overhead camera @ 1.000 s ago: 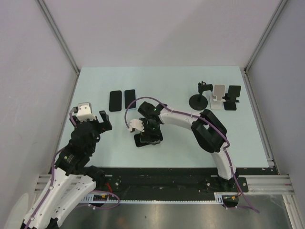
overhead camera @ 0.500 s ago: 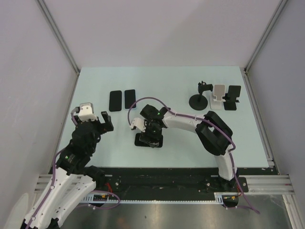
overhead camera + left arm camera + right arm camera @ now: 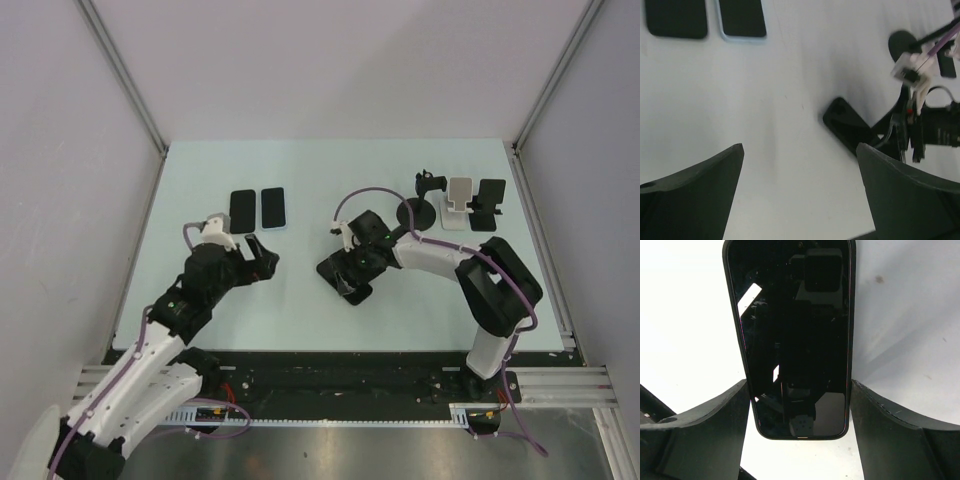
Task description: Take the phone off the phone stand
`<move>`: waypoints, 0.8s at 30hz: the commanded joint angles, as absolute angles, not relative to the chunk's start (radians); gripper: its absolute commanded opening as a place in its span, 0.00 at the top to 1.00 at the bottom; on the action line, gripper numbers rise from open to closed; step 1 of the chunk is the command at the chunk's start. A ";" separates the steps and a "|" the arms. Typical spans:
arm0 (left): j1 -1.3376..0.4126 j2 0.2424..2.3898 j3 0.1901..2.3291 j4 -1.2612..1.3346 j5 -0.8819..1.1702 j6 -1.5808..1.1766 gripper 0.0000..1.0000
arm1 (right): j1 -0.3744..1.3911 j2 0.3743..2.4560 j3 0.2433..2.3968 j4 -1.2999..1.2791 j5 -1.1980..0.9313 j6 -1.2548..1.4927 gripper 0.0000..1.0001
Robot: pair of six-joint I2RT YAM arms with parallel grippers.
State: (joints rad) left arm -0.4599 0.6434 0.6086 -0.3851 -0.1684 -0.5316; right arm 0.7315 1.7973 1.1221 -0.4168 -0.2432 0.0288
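Observation:
A black phone (image 3: pixel 795 335) lies lengthwise between my right gripper's (image 3: pixel 797 386) fingers, which press on its two long edges. From above, the right gripper (image 3: pixel 352 268) holds the phone (image 3: pixel 336 272) low over the middle of the table. In the left wrist view the phone (image 3: pixel 846 124) shows as a tilted dark slab. A white phone stand (image 3: pixel 458 203), a black stand (image 3: pixel 489 206) and a round-based stand (image 3: pixel 414 209) stand at the back right, apart from the phone. My left gripper (image 3: pixel 258 256) is open over bare table (image 3: pixel 800 160).
Two other dark phones (image 3: pixel 242 211) (image 3: pixel 272 208) lie flat side by side at the back left, also seen in the left wrist view (image 3: pixel 675 17) (image 3: pixel 742 17). Grey walls enclose the table on three sides.
The right gripper's jaws narrowed onto the phone and carried it right and slightly back. The left arm swung down and to the right, still open.

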 commanded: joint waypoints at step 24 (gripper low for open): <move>-0.718 1.339 0.500 0.348 -0.080 -1.065 0.25 | 0.677 1.634 0.819 0.118 -0.457 0.480 0.83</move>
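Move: The phone's middle is about 21 cm to the left hand's right, roughly 15 cm below it and only 1 cm back. The blue-edged phone lies about 20 cm ahead of the left hand and 17 cm down, with the black phone 10 cm to its left. From the right hand, which grips the phone near its back end, the phone's middle is some 3 cm ahead, 2 cm left and 2 cm up, and the left gripper 23 cm left, 4 cm ahead, 17 cm up. Rightward and down, about 14 cm across and 11 cm lower, the left hand sweeps in towards the free front part of the phone, tipping its fingers some 20 degrees further down, rolling its left side lower and starting to close. The right hand keeps its pinch on the phone's long edges, eases a centimetre right, then back some 3 cm left, and swings its fingers up towards the left gripper with a slight clockwise turn. ##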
